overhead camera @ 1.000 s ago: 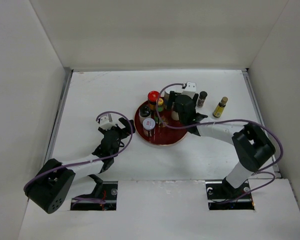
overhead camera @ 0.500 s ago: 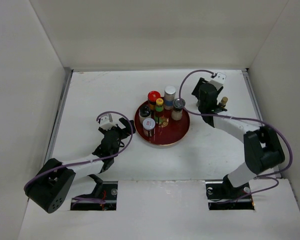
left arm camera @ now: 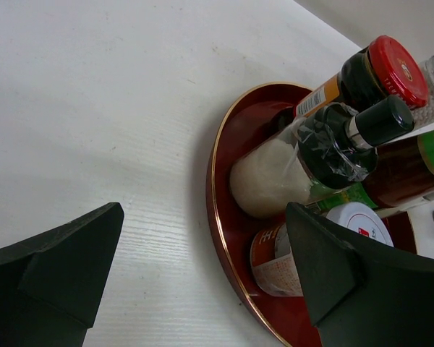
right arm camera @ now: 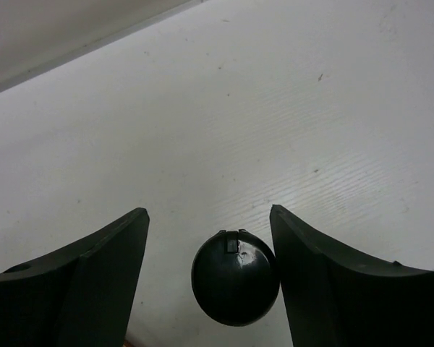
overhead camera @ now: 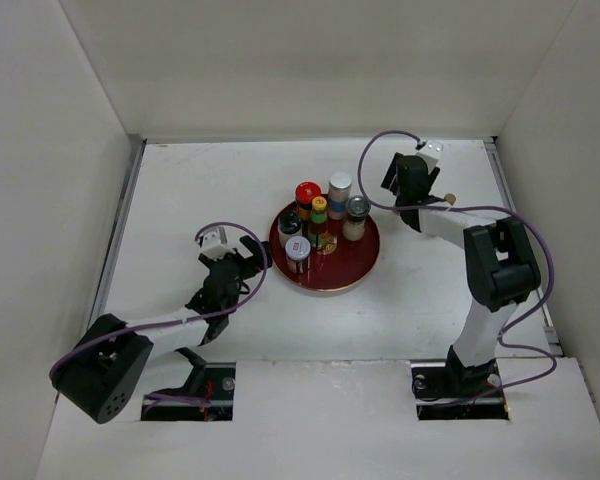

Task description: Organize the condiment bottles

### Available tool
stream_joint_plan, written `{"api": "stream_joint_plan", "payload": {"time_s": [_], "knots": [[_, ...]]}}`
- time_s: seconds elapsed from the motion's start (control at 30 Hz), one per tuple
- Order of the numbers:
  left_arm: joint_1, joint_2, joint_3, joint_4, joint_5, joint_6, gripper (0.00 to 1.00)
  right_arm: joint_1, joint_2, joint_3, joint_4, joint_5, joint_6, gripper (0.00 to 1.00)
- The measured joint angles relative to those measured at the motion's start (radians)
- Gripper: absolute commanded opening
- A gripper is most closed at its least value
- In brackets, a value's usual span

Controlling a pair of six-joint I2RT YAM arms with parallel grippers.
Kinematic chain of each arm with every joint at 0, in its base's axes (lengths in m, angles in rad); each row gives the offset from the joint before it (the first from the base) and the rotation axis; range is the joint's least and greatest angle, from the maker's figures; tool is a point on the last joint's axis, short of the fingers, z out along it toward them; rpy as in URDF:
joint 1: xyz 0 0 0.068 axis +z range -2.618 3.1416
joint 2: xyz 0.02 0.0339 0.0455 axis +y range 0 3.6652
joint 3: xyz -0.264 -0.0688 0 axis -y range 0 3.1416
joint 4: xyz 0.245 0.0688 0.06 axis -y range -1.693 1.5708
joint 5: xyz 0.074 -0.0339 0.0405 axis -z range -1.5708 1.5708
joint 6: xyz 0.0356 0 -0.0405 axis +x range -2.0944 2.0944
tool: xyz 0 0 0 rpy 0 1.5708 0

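Note:
Several condiment bottles stand on the red round tray [overhead camera: 368, 262]: red cap [overhead camera: 308, 192], white jar with a blue band [overhead camera: 340, 186], silver cap [overhead camera: 357, 207], yellow-green cap [overhead camera: 320, 204], black cap [overhead camera: 291, 220], white cap [overhead camera: 298, 247]. My right gripper [overhead camera: 408, 190] hangs right of the tray, open, tilted well toward level. In the right wrist view its fingers [right arm camera: 208, 217] straddle a black-capped bottle [right arm camera: 236, 277]; the right finger sits close to the cap, and a gap shows on the left. My left gripper [overhead camera: 246, 256] rests open by the tray's left rim [left arm camera: 218, 217].
A tan cap [overhead camera: 447, 198] peeks out beside the right forearm near the back right. White walls enclose the table on the left, back and right. The tray lies in the table's middle.
My right gripper left the silver-capped jar on the tray and swung to the back right, coming over the black-capped bottle. The left arm has not moved.

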Motion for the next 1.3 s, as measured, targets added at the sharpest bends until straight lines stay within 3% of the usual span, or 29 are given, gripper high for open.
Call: {"api": "stream_joint_plan", "payload": {"time_s": [0.17,0.33,0.47,0.6,0.8,0.97,1.3], "knots": [[0.002,0.008,0.008,0.000,0.010,0.000,0.97,-0.006,0.030,0.024,-0.038,-0.020,0.011,0.64],[0.003,0.009,0.009,0.000,0.013,0.000,0.97,-0.007,0.030,0.024,-0.068,-0.016,0.020,0.46],[0.003,0.008,0.009,0.000,0.013,0.000,0.97,-0.007,0.028,0.022,-0.070,-0.003,0.024,0.50],[0.005,0.006,0.009,-0.001,0.013,0.000,0.97,-0.007,0.021,0.013,-0.074,0.008,0.024,0.35],[0.006,0.003,0.009,-0.001,0.014,0.000,0.97,-0.006,-0.059,-0.065,-0.080,0.017,0.025,0.35],[0.007,0.003,0.009,-0.001,0.014,0.000,0.97,0.025,-0.227,-0.148,-0.097,0.035,0.041,0.36],[0.006,-0.009,0.009,-0.004,0.021,-0.011,0.97,0.225,-0.504,-0.326,-0.146,0.044,0.078,0.37]]}}
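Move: Directly under the right fingers stands the small black-capped bottle, level with them fore and aft and sideways, its middle about 4 cm lower. The silver-lidded jar is some 14 cm left and 8 cm back, the white-lidded jar about 19 cm left and 2 cm back, the yellow-label bottle roughly 11 cm right and 6 cm back. From the left hand the black-capped bottle lies about 19 cm ahead and 46 cm to the right. Sinking about 2 cm over the black-capped bottle, the right hand closes its fingers on it just below the cap. It then draws back about 12 cm, rising some 7 cm from its lowest point and swinging about 5 cm left towards the tray's right edge, with the fingers keeping their hold and turning slightly counter-clockwise. ##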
